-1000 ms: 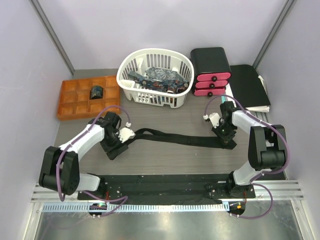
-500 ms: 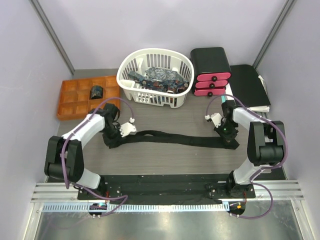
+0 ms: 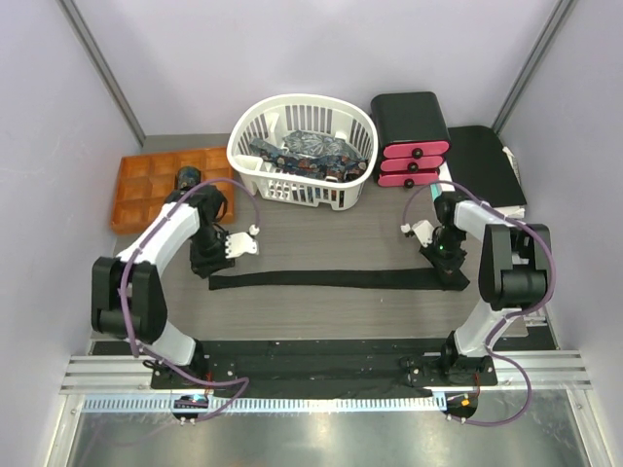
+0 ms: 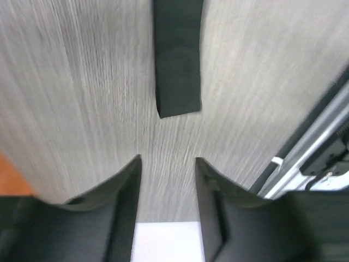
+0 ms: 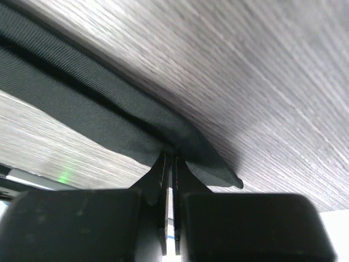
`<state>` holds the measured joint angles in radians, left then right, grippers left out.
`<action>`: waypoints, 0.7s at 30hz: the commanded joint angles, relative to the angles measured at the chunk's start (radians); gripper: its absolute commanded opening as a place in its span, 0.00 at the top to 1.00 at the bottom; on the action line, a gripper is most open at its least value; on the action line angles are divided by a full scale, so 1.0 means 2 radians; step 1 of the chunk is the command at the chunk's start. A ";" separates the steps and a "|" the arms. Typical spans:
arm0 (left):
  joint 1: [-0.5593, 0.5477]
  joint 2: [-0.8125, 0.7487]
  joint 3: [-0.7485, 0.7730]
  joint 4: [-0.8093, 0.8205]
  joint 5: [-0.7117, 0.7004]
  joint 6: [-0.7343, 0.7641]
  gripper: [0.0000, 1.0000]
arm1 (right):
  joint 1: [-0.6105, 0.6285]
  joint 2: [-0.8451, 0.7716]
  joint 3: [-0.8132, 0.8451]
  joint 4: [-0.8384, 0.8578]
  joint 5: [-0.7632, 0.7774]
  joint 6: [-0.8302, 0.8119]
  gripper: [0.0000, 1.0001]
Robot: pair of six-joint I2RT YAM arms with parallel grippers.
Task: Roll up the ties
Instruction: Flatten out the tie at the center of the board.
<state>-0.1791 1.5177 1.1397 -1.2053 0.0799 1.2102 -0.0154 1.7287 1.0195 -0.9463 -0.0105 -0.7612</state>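
A plain black tie (image 3: 331,278) lies flat and straight across the table, left to right. My left gripper (image 3: 201,265) is open and empty, just back from the tie's narrow left end (image 4: 177,60). My right gripper (image 3: 449,269) is shut on the tie's wide right end (image 5: 136,125), pinching the fabric at the table. Patterned dark blue ties (image 3: 310,151) lie in the white basket (image 3: 255,170). A small rolled dark coil (image 3: 185,178) sits in a cell of the orange tray (image 3: 146,199).
A black box with pink drawers (image 3: 410,146) stands at the back right, beside a flat black folder (image 3: 484,165). The arm bases and a metal rail (image 3: 321,375) run along the near edge.
The tie was pulled from a wavy line into a straight flat strip. My left gripper let go of its left end and moved back toward the orange tray. The right gripper kept its hold.
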 commanded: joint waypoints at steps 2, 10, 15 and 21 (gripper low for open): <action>0.050 0.027 0.005 0.050 0.002 -0.007 0.46 | -0.002 -0.024 0.040 -0.028 -0.054 -0.014 0.82; 0.070 -0.062 -0.038 0.077 0.169 -0.032 0.00 | 0.008 -0.097 0.074 -0.055 -0.158 -0.034 0.51; 0.058 -0.066 -0.099 0.143 0.186 -0.049 0.00 | 0.065 -0.113 0.060 -0.019 -0.183 -0.038 0.41; 0.037 -0.072 -0.148 0.205 0.177 -0.054 0.00 | 0.172 -0.136 -0.002 0.092 -0.151 -0.055 0.27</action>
<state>-0.0830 1.3811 0.8703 -0.9241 0.3950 1.1145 0.2344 1.5063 1.0710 -0.9127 -0.3218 -0.8337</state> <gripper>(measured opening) 0.996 0.693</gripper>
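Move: The right fingers are shut on the tie near its wide end, whose tip lies about 3 cm to their right; the tie's middle is roughly 25 cm to their left, level with them. The drawer box stands some 27 cm ahead and 9 cm left of that hand. Below the left hand by about 8 cm lies the tie's narrow end, some 1 cm back and 1 cm right; the orange tray is about 20 cm ahead and 7 cm left. The right hand opens and comes free of the tie's wide end, rises some 7 cm, then swings left above the tie towards its middle, ending about 12 cm left and 3 cm forward, with the fingertips tilting left and forward and the hand turning some 20 degrees counter-clockwise. The left hand opens wide over the narrow end, first dipping briefly left and forward, then lifting and coming back right and down to finish about 3 cm right and 4 cm lower, its fingertips tipped some 20 degrees to the right and not yet on the tie. ##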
